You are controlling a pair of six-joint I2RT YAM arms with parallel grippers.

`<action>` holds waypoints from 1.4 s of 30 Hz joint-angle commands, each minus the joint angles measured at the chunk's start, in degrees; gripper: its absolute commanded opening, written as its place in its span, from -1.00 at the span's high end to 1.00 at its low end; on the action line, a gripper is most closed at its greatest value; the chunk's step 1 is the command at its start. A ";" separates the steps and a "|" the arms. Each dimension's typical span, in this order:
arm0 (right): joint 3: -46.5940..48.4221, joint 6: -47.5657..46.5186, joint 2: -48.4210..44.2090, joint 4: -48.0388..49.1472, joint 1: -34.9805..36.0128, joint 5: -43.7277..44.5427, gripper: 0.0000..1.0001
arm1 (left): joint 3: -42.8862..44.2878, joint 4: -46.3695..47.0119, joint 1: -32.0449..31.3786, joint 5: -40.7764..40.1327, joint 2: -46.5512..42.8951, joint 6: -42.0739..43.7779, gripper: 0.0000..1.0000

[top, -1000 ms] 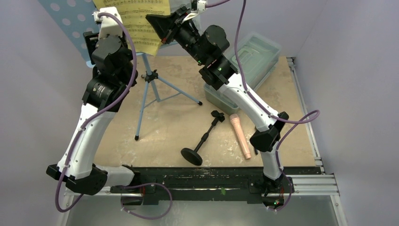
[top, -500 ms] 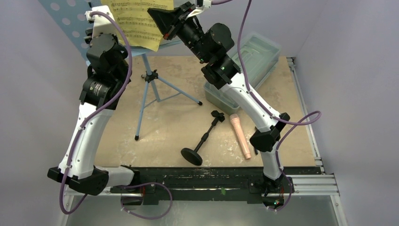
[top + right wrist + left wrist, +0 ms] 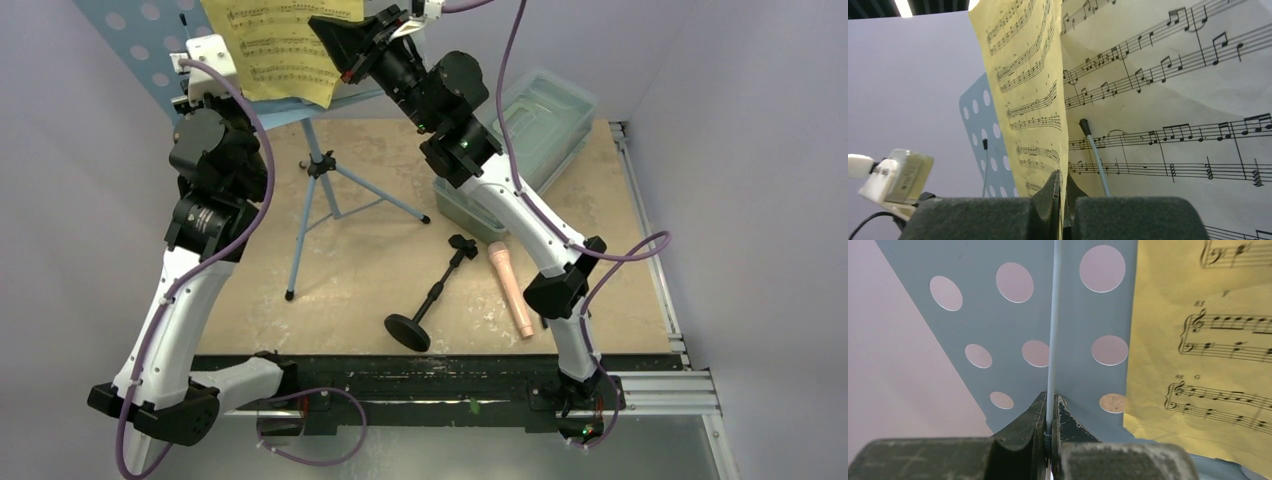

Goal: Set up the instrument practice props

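The light blue perforated music stand (image 3: 135, 45) rises on its tripod (image 3: 318, 165) at the back left. My left gripper (image 3: 1049, 407) is shut on the stand's thin grey page-holder wire (image 3: 1053, 340), in front of the holed desk (image 3: 998, 325). The yellow music sheet (image 3: 275, 50) hangs against the desk, and my right gripper (image 3: 1062, 182) is shut on its right edge. A white music sheet (image 3: 1173, 100) lies behind it under a second wire (image 3: 1095, 155). The black mic stand (image 3: 432, 295) lies on its side on the table beside the peach-pink microphone (image 3: 511, 288).
A clear lidded plastic box (image 3: 530, 125) stands at the back right, just behind the right arm's elbow. The tripod's legs (image 3: 300, 235) spread over the left middle of the table. Walls close in on both sides.
My left gripper has closed onto the stand's holder wire, and the left arm has shifted left. The right gripper still holds the yellow sheet, which has moved slightly.
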 commanded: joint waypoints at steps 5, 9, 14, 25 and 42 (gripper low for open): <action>3.27 -1.03 2.05 4.37 0.84 -1.90 1.00 | -3.99 12.33 0.56 4.78 -6.16 2.25 1.00; 3.56 -2.17 3.19 6.74 1.80 -4.13 1.00 | -3.03 11.36 0.56 6.21 -5.20 2.12 1.00; 4.86 -3.68 5.14 8.49 3.51 -5.56 1.00 | -2.98 8.88 0.56 7.24 -4.53 1.18 1.00; 2.73 -8.63 5.30 12.39 7.19 -8.44 1.00 | -3.61 8.45 0.57 7.80 -5.32 0.76 1.00; 4.38 -8.51 8.64 14.76 6.58 -11.03 1.00 | -4.47 7.57 0.56 10.59 -9.66 -2.83 1.00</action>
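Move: The right hand already pinches the right edge of the yellow music sheet, aimed at the stand's left holder wire, about 16 cm to its left, 5 cm back and 8 cm lower. The white music sheet stands on the tray, roughly 5 cm ahead and 5 cm right of the right hand. The left hand already grips that wire; from it the yellow sheet's middle is some 10 cm right, 4 cm ahead and 11 cm higher. Right hand carries the yellow sheet about 8 cm left and 6 cm back, under the wire the left keeps pinched. ##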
